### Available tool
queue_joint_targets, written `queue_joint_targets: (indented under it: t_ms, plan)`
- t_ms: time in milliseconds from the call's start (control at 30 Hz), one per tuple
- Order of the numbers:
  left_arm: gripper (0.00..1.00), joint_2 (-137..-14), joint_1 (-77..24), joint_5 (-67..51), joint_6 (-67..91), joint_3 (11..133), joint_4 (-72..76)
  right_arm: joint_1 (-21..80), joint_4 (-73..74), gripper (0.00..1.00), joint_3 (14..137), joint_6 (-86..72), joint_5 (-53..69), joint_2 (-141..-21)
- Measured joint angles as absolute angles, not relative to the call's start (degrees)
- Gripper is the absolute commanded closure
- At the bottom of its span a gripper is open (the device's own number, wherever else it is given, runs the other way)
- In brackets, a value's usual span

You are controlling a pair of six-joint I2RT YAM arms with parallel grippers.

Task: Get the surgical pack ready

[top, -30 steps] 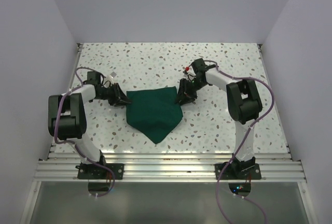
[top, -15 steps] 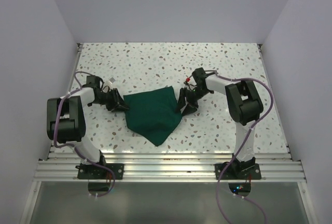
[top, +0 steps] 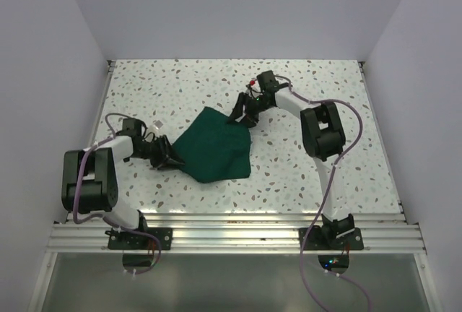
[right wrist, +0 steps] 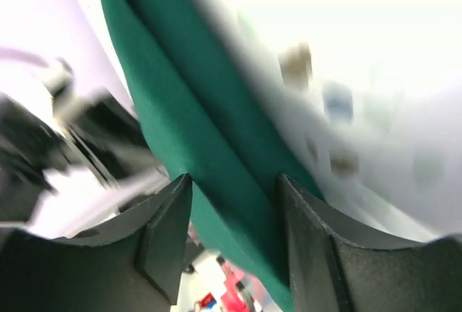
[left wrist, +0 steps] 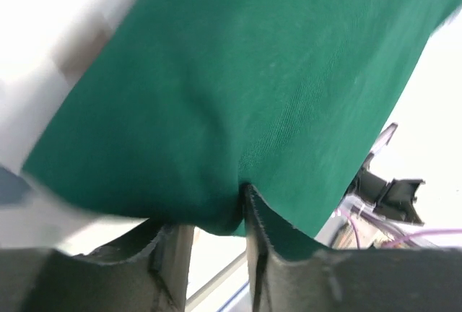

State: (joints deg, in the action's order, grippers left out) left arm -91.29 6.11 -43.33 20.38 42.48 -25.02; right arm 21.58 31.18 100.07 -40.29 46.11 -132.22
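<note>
The dark green drape [top: 215, 146] lies bundled on the speckled table [top: 310, 167], its far corner pulled up toward the back. My right gripper [top: 240, 113] is at the drape's far right edge. In the right wrist view a thick fold of the drape [right wrist: 209, 139] runs between the two fingers and fills the gap of the right gripper [right wrist: 232, 182]. My left gripper [top: 170, 159] is at the drape's left edge. Its fingers pinch the drape's edge between them in the left wrist view.
White walls close in the table on the left, right and back. An aluminium rail [top: 231, 236] runs along the near edge, where both arm bases stand. The right arm's cable and base [left wrist: 390, 191] show beyond the drape in the left wrist view.
My right gripper has moved toward the back, taking the drape's right corner with it. The drape has turned from a near-pointing triangle to a skewed shape. The left gripper dropped nearer with its fingers closed on the drape's edge.
</note>
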Motion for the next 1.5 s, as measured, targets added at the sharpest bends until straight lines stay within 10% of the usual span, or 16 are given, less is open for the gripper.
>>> queue_joint_targets:
  t_ms: [200, 300, 333, 367, 400, 933, 1500]
  plan:
    - [0.53, -81.2, 4.4, -41.1, 25.7, 34.5, -24.8, 20.3, 33.7, 0.01, 113.8, -41.0, 45.2, -139.7]
    - [0.48, -75.1, 4.4, -38.3, 28.1, 33.4, -26.3, 18.7, 36.7, 0.01, 114.7, -39.4, 42.3, -139.3]
    - [0.38, -72.9, 4.4, -37.3, 28.8, 33.2, -27.1, 17.9, 38.1, 0.01, 114.5, -38.7, 40.5, -138.9]
    - [0.04, -70.5, 4.4, -36.4, 29.2, 33.0, -27.9, 17.0, 39.3, 0.01, 114.1, -38.0, 38.7, -138.3]
    - [0.0, -68.2, 4.4, -35.6, 29.8, 32.8, -28.5, 16.1, 40.3, 0.01, 113.3, -37.1, 36.5, -137.4]
    - [0.0, -47.6, -7.1, -22.2, 34.3, 41.9, -41.0, 12.4, 38.6, 0.01, 78.4, -33.5, 35.7, -104.7]
    - [0.0, -80.8, -46.0, 8.0, 23.1, 65.0, -41.6, 12.4, 39.9, 0.01, 61.8, -30.2, 35.0, -87.4]
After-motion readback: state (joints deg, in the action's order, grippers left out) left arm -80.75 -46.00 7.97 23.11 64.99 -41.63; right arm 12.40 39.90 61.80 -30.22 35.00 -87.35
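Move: My left hand is low, with the left edge of the cloth bundle between its fingers. The bundle's middle lies about 11 cm to its right and 5 cm ahead, and the near-right corner some 21 cm right and 6 cm back. My right hand has the far edge between its fingers. From it, the bundle's middle is roughly 6 cm left and 9 cm back, and the far-left corner about 8 cm left and 4 cm ahead. I open both hands wide and come free of the cloth. My left draws back about 6 cm, lifts to some 14 cm, then swings right over the bundle, sinking a little as its fingers turn more steeply down. My right slides forward past the far edge, pulls about 12 cm right and up, then comes back alongside the bundle to some 12 cm nearer me than it began. ##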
